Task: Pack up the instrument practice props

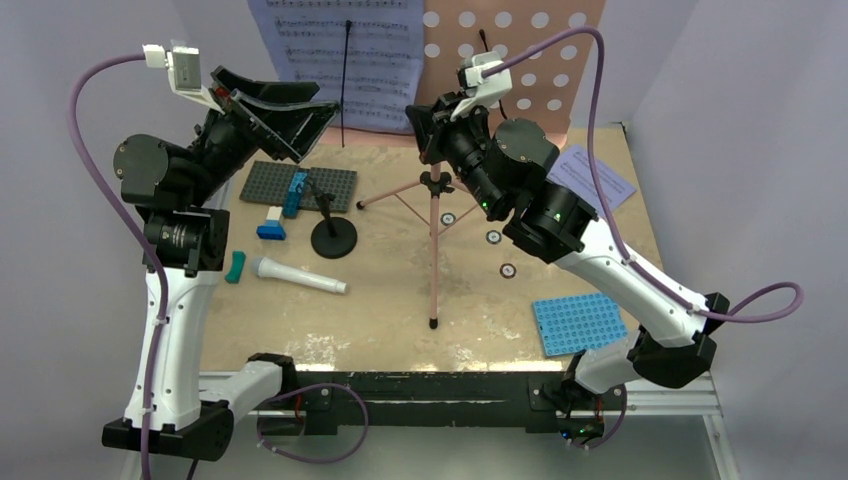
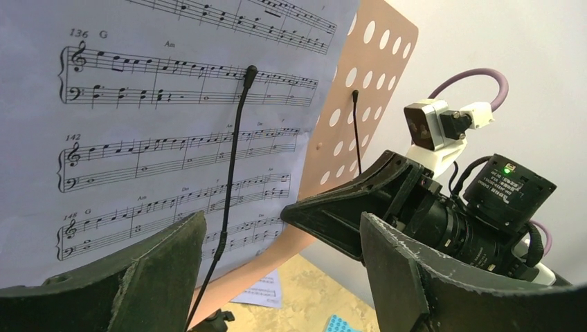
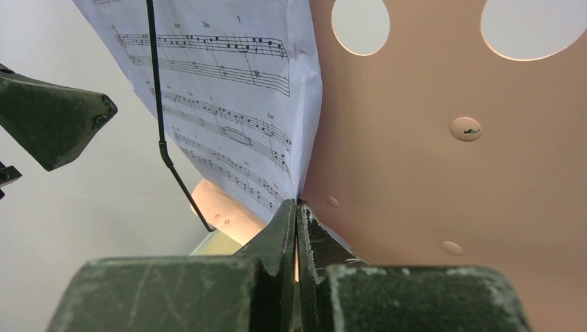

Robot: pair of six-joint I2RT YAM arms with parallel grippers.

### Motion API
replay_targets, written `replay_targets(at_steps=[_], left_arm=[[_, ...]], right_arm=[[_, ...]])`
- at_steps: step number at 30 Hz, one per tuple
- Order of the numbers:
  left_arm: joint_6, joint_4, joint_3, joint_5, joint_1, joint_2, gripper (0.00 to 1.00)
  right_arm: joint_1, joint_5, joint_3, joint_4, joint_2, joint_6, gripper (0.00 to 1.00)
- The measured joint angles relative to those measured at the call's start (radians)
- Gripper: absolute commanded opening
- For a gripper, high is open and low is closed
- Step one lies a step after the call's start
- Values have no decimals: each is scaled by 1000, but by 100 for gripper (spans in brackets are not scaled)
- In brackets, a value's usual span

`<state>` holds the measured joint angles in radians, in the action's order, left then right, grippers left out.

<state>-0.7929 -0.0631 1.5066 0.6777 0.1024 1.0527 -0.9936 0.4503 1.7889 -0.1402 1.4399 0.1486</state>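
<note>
The pink music stand (image 1: 433,250) stands mid-table on its tripod, its hole-dotted desk (image 1: 520,60) at the back. A lavender sheet-music page (image 1: 340,60) leans on the desk under a thin black wire. My right gripper (image 3: 298,207) is shut at the page's (image 3: 228,90) lower right edge, which runs into the seam between the fingers, against the desk (image 3: 429,173). My left gripper (image 2: 280,270) hangs open in the air, just left of the page (image 2: 138,138), holding nothing. The microphone (image 1: 298,277) lies on the table beside the black mic stand (image 1: 334,238). Another page (image 1: 592,175) lies at the right.
A grey studded plate (image 1: 300,185) carrying a blue brick (image 1: 294,195) lies behind the mic stand. A blue and white brick (image 1: 271,228) and a teal piece (image 1: 235,266) sit at the left. A blue plate (image 1: 578,322) lies front right, small rings (image 1: 493,237) near the tripod.
</note>
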Motion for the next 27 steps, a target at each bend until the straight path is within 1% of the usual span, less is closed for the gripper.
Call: replay_targets(at_steps=[4, 6, 13, 18, 22, 23, 27], left_arm=[[1, -17, 0, -2, 24, 12, 85], [12, -17, 0, -8, 40, 18, 83], [150, 83, 38, -93, 139, 66, 77], [213, 119, 39, -161, 161, 77, 73], [238, 130, 40, -198, 161, 79, 63], [243, 132, 41, -203, 161, 80, 59], [259, 132, 48, -211, 162, 87, 36]], right_arm=[[0, 0, 0, -2, -4, -3, 0], [0, 0, 0, -3, -5, -4, 0], [0, -2, 0, -4, -5, -13, 0], [0, -3, 0, -6, -5, -18, 0], [0, -6, 0, -7, -5, -18, 0], [0, -6, 0, -7, -5, -18, 0], [0, -9, -4, -6, -6, -19, 0]])
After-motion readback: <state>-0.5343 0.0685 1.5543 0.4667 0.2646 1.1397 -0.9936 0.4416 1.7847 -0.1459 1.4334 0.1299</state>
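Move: From the left gripper, the left page clip, a thin black wire standing over the sheet music, is about 5 cm ahead, 3 cm to the right and 2 cm lower. The sheet's right edge, in the right fingers, is some 12 cm right, 4 cm ahead and 5 cm below; the right page clip is roughly 21 cm right and 7 cm ahead, about level in height. From the right hand, the left clip lies about 9 cm left, 1 cm ahead and 3 cm higher. Bring the open left gripper right about 3 cm to line up with the left page clip, then reach forward some 4 cm and sink 2-3 cm so the wire comes between the fingertips, rolling and turning the wrist slightly counter-clockwise. Start closing near the end, to about half open. Keep the right gripper still, shut on the sheet's edge. ##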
